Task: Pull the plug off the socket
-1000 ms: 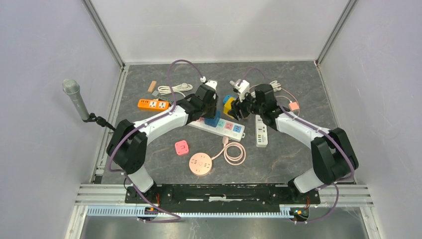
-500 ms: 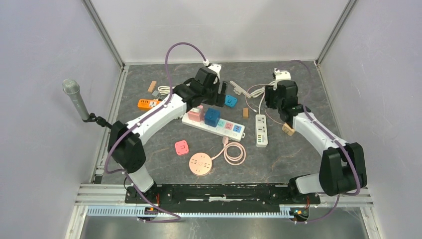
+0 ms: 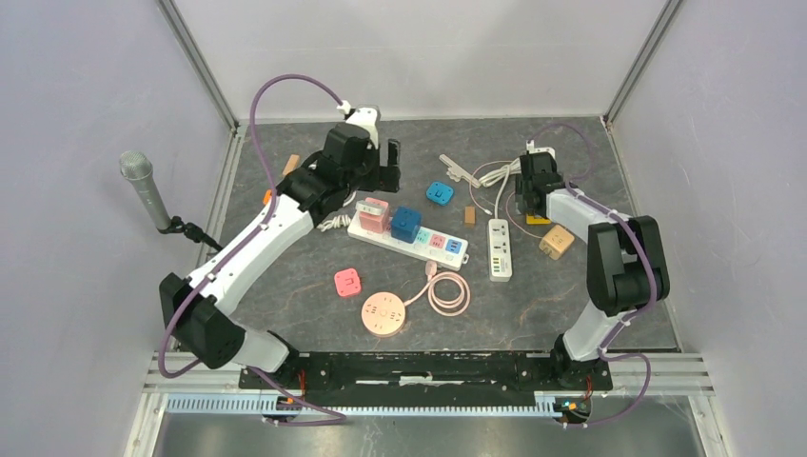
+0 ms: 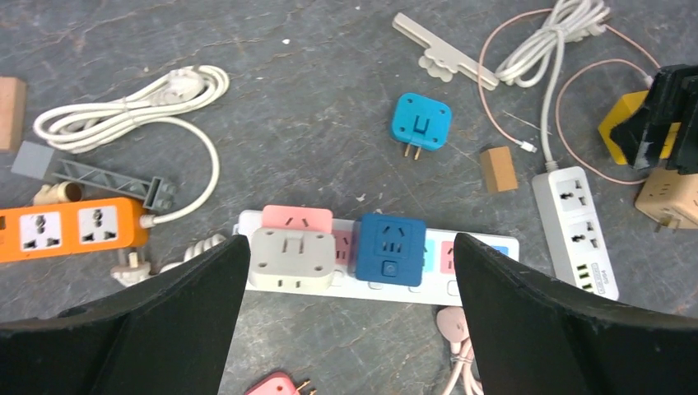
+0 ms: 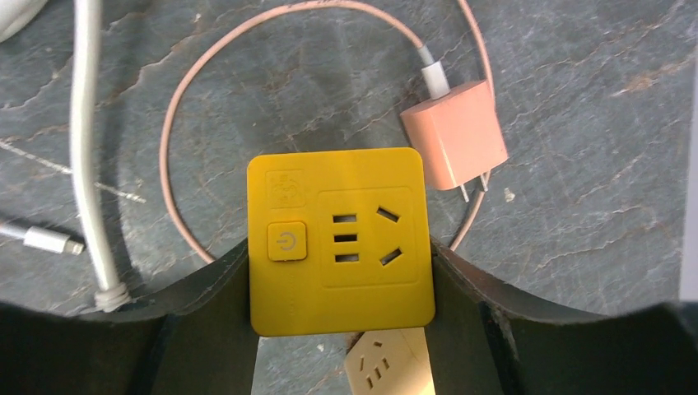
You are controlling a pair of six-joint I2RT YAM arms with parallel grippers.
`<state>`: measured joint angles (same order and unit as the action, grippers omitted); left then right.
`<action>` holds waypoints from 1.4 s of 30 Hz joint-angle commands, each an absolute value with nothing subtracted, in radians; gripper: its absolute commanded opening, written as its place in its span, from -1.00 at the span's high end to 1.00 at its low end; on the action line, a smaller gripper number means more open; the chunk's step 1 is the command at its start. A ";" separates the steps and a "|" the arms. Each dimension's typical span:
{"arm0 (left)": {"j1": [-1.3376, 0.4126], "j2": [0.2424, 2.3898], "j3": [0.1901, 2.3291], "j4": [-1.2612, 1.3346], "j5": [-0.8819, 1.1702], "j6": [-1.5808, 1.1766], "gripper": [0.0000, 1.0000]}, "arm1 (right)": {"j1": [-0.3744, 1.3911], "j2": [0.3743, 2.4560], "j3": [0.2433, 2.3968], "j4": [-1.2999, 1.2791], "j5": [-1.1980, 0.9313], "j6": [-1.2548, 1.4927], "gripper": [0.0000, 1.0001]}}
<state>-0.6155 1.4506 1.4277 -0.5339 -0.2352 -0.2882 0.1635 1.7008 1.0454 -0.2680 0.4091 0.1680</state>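
A white power strip (image 3: 447, 246) lies mid-table with a beige-and-pink plug (image 3: 372, 215) and a dark blue plug (image 3: 406, 224) in its sockets. In the left wrist view the strip (image 4: 486, 247), the beige plug (image 4: 292, 257) and the blue plug (image 4: 390, 249) show between my fingers. My left gripper (image 3: 386, 168) (image 4: 350, 247) is open, empty and above the strip. My right gripper (image 3: 526, 200) (image 5: 342, 276) is shut on a yellow cube plug (image 5: 340, 239) (image 3: 539, 218), held off the strip over the table's right side.
A beige cube adapter (image 3: 557, 240) lies beside the right gripper, a second white strip (image 3: 500, 249) to its left. A small blue plug (image 3: 439, 192), a pink plug (image 3: 347, 282), a round pink socket (image 3: 383, 313), an orange strip (image 4: 70, 230), cables and a microphone (image 3: 143, 186) lie around.
My right gripper carried the yellow plug from beside the strip to the table's right side. My left gripper rose and drew back to the far left, off the strip.
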 commanded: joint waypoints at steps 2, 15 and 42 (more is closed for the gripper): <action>-0.592 1.380 1.342 -0.485 -0.265 -0.308 -1.00 | 0.167 1.733 1.127 -0.262 0.490 0.130 0.12; -0.474 1.358 1.289 -0.469 -0.196 -0.452 -1.00 | 0.167 1.666 1.146 -0.256 0.332 0.106 -0.75; -0.356 1.398 1.246 -0.522 -0.245 -0.522 -0.97 | 0.431 1.559 1.032 0.128 -0.429 -0.039 -0.74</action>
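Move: The right gripper holds the yellow plug barely clear of or on the table; its resting spot lies about 1 cm ahead and 3 cm below. The pink charger is some 6 cm right and 3 ahead, the beige adapter 4 right and 8 back, the blue plug about 38 left and 4 back. From the open left gripper, the pink plug is 4 cm left, 1 back and 19 below; the blue plug 5 right, 2 back. Set the yellow plug with the right gripper by easing forward about 1 cm, open the fingers to let go of it, then lift some 10 cm and swing left about 20 cm towards the blue plug on the power strip, turning counter-clockwise nearly 50 degrees. Meanwhile bring the open left gripper left about 9 cm and down 4 above the pink-plug end, turning some 20 degrees counter-clockwise, touching nothing. ##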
